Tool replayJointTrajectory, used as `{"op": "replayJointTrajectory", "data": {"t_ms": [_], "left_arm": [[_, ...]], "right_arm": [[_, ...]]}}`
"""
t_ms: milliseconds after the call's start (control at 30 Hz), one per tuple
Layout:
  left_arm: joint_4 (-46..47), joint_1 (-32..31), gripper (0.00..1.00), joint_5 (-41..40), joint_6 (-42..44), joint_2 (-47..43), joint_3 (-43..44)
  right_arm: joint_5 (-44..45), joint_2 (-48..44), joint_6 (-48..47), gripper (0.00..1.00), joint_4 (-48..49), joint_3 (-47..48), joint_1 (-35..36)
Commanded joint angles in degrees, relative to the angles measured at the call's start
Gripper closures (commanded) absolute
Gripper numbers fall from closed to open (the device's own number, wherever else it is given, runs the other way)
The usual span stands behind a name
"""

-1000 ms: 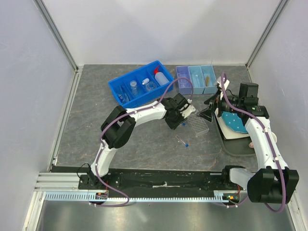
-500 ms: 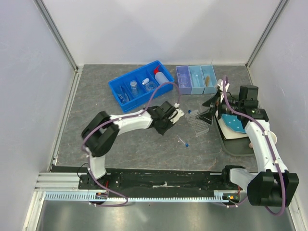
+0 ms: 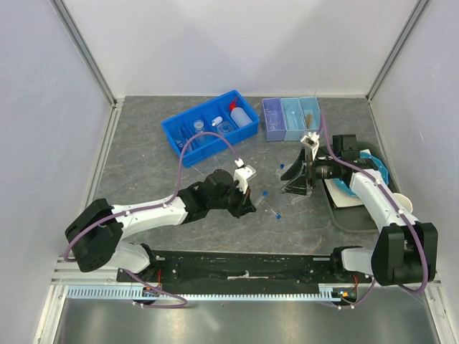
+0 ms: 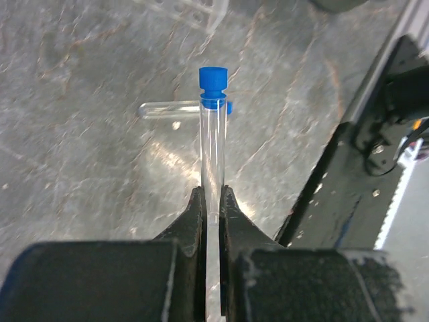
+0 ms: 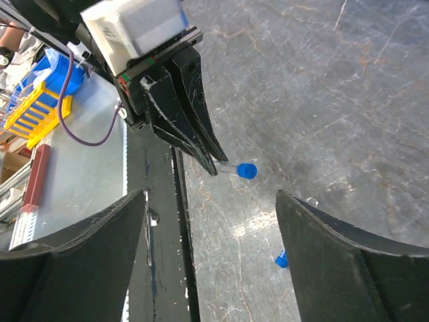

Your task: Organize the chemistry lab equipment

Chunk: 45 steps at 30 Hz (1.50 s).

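Note:
My left gripper [image 3: 249,200] [image 4: 213,196] is shut on a clear test tube [image 4: 213,144] with a blue cap [image 3: 265,193], held well above the table. A second capped tube [image 3: 273,211] [image 4: 173,109] lies flat on the table beyond it. A third blue cap [image 3: 282,166] shows beside the clear tube rack [image 3: 303,189]. My right gripper [image 3: 292,180] [image 5: 210,196] hangs open over the rack's left end, with nothing between its fingers. In the right wrist view the held tube's cap [image 5: 247,170] sticks out of the left gripper's fingers.
A blue bin [image 3: 174,134] at the back holds small flasks and the red-capped squeeze bottle [image 3: 241,115]. Light blue trays [image 3: 292,119] hold a tan stick [image 3: 310,115]. A teal plate [image 3: 374,163] and a beige cup [image 3: 403,204] sit on a dark tray [image 3: 353,218] at right.
My left gripper shut on a test tube near the rack and drew it back toward the near left. My right gripper swung left and down over the rack.

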Motion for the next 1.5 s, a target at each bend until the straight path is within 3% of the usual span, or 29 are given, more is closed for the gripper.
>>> {"op": "replayJointTrajectory", "data": {"t_ms": [0, 233, 600, 833, 933, 1000, 1200, 1233, 1367, 1467], "left_arm": [[13.69, -1.08, 0.98, 2.21, -8.38, -2.05, -0.16], [14.67, -2.05, 0.98, 1.6, -9.26, -3.1, 0.98], [14.14, -2.41, 0.98, 1.42, -9.44, -3.46, 1.24], [12.91, -2.41, 0.93, 2.21, -8.91, -2.66, 2.47], [11.6, -2.49, 0.71, 1.77, -8.3, -3.45, 2.48], [11.16, -2.41, 0.51, 1.25, -7.51, -5.38, 2.04], [-8.06, -1.0, 0.28, -8.48, 1.45, -12.31, 6.07], [-10.79, -0.74, 0.17, -9.9, 4.77, -13.46, 7.47], [-26.6, 2.07, 0.1, -14.39, 14.19, -17.51, 11.43], [-30.93, 3.48, 0.08, -20.79, 19.3, -20.76, 10.92]], "right_arm": [[1.67, 1.67, 1.97, 0.18, 2.71, 0.33, 4.36], [4.93, 3.78, 6.21, 0.37, 6.41, 0.06, 9.56], [4.32, 5.01, 7.62, 0.57, 6.85, 0.32, 11.5], [1.94, 5.63, 7.18, 0.88, 6.68, 0.5, 11.67], [2.37, 5.45, 6.47, 0.92, 6.5, 0.67, 11.67], [3.16, 5.1, 5.86, 0.92, 6.15, 0.85, 11.58], [10.28, 3.26, 3.14, 0.92, 4.83, 1.82, 7.29], [11.51, 2.12, 2.79, 0.92, 5.0, 1.9, 6.23], [23.18, -2.54, 3.47, 0.92, 10.0, -0.89, 2.89], [31.72, -6.5, 4.01, 0.91, 17.03, -4.15, 2.71]]}}
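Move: The left hand already holds the test tube, cap end sticking out some 4 cm ahead, 5 cm right and 2 cm above it; the open right hand lies about 12 cm right, 5 cm ahead and 9 cm higher. From the right hand, the cap end is some 7 cm left, 1 cm back and 7 cm below. A loose tube lies 6 cm left, 2 cm back and 19 cm below it, the rack 6 cm ahead, 2 cm right, 18 cm below. The left hand lifts the test tube about 5 cm and 3 cm rightwards, tipping its fingers up, while the right hand comes some 4 cm left and slightly down and pinches the tube near its blue cap. Then the left fingers open wide and that hand withdraws left and up, as the right carries the tube about 6 cm forward and rightwards towards the rack, turning clockwise. ##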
